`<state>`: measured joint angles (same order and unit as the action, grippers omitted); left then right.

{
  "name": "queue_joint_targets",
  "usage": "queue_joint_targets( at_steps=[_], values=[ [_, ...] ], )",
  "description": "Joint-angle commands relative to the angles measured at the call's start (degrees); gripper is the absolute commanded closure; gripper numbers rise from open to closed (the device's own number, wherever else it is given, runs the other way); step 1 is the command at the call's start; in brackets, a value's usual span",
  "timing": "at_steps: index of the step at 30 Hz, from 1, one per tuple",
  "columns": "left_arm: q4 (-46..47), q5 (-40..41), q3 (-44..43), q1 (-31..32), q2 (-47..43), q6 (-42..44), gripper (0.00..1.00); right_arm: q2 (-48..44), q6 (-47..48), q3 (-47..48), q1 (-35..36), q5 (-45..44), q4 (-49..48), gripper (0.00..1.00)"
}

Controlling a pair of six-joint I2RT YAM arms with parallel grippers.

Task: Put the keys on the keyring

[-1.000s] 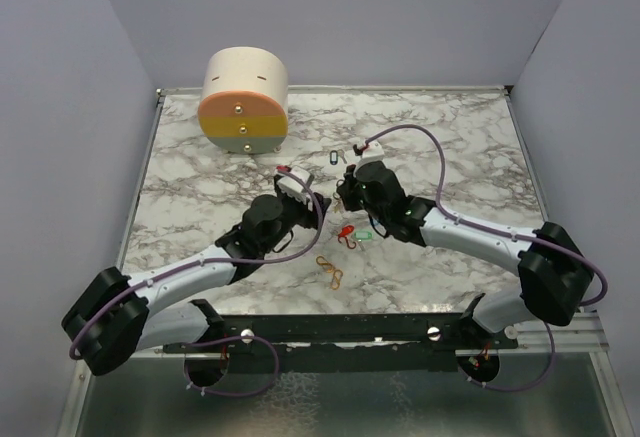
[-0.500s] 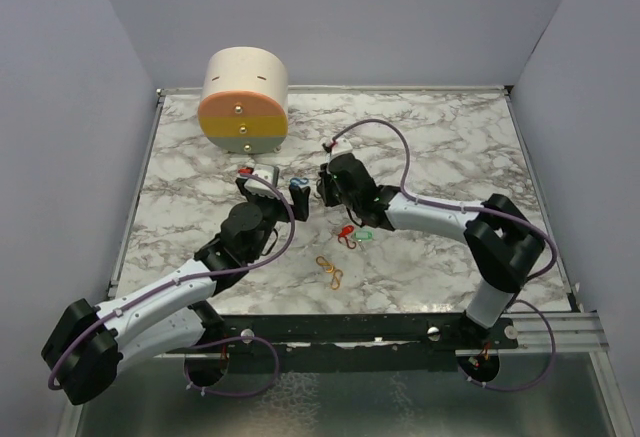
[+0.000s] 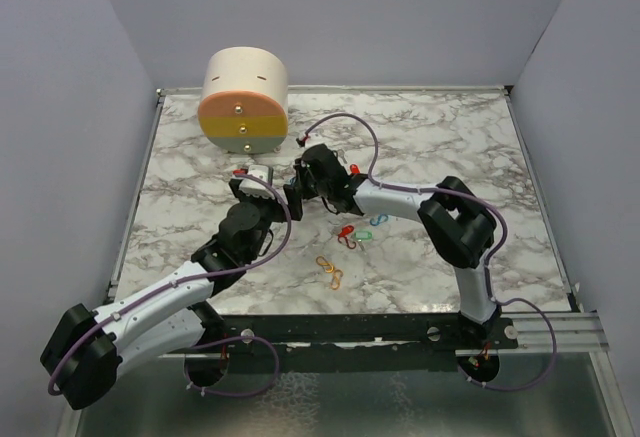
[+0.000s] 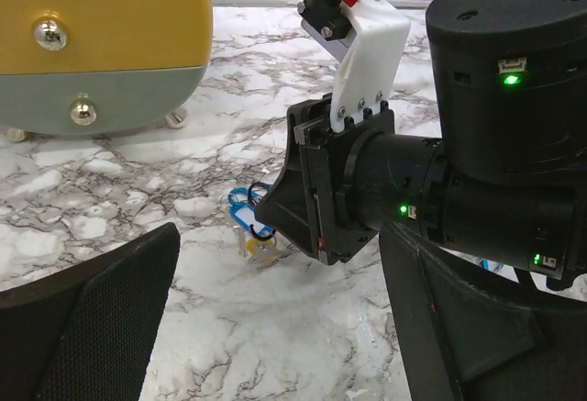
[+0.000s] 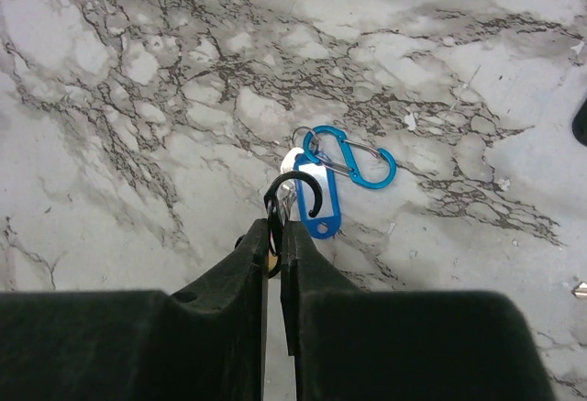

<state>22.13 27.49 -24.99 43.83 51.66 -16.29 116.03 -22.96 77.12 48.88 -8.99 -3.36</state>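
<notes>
My right gripper (image 5: 273, 227) is shut on a black S-shaped clip (image 5: 295, 192). Below it, a blue tag (image 5: 317, 205) and a blue carabiner (image 5: 354, 157) rest on the marble, joined by a thin silver ring (image 5: 300, 135). My left gripper (image 4: 275, 328) stands open just left of the right gripper (image 3: 298, 183), with nothing between its fingers (image 4: 92, 318). In the left wrist view a yellow piece (image 4: 260, 247) hangs at the right gripper's tip. More keys lie loose: red (image 3: 347, 235), green (image 3: 364, 236), orange (image 3: 329, 272) and blue (image 3: 380, 220).
A big cream-and-orange cylinder (image 3: 244, 102) with small round knobs stands at the back left, close behind the left gripper (image 3: 268, 185). The right forearm (image 3: 400, 197) stretches across the middle of the marble table (image 3: 500, 157). Grey walls close in the sides.
The left gripper has opened and drawn back to the left. The right arm has swung left with the black clip and yellow piece, close to the left gripper.
</notes>
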Motion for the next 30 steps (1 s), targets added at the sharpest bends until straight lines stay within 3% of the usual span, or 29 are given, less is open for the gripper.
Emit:
queue_joint_targets(
  at_steps=[1, 4, 8, 14, 22, 30],
  values=[
    [0.02, 1.63, 0.8, -0.89, -1.2, -0.91, 0.08, 1.76, -0.96, 3.62, -0.27, 2.53, 0.25, 0.9],
    [0.02, 1.45, 0.84, -1.1, -1.19, -1.1, 0.08, 2.42, -1.36, 4.29, -0.37, 2.81, 0.36, 0.85],
    [-0.07, 1.37, 0.99, -1.21, -1.29, -1.32, 0.08, 2.83, -1.99, 4.66, -0.67, 3.48, 0.19, 0.7],
    [-0.14, 1.34, 1.19, -1.23, -1.76, -1.59, 0.08, 3.45, -2.44, 5.35, -1.16, 4.18, 0.36, 0.61],
    [-0.88, 1.77, 0.82, -1.3, -1.91, -2.5, 0.08, 1.19, -2.56, 3.52, -1.25, 3.46, 0.29, 0.58],
    [-4.26, -1.29, -1.43, -1.3, 2.55, -5.54, 0.08, -8.52, -0.82, -8.06, -1.25, 0.53, 3.6, 0.47]
  ],
)
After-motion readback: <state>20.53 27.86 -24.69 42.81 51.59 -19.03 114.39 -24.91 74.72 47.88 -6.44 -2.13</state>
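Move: My right fingers are shut on the black keyring with the yellow tag, just above the table. The blue carabiner I'm setting it beside lies about 4 cm ahead, 1 cm to the left and 3 cm below; the blue tag is some 3 cm straight ahead. The black tag is roughly 10 cm ahead and 8 cm right, the red tag about 12 cm back and 11 cm right. From my left hand the blue carabiner is about 13 cm ahead, 4 cm right and 15 cm down. I open my right fingers to about half and let go of the black keyring with its yellow tag and keys, easing about 1.5 cm left and forward, towards the blue carabiner, as they part. Then I draw the open hand back and to the right, roughly 3 cm, low over the table and without turning the wrist much. ##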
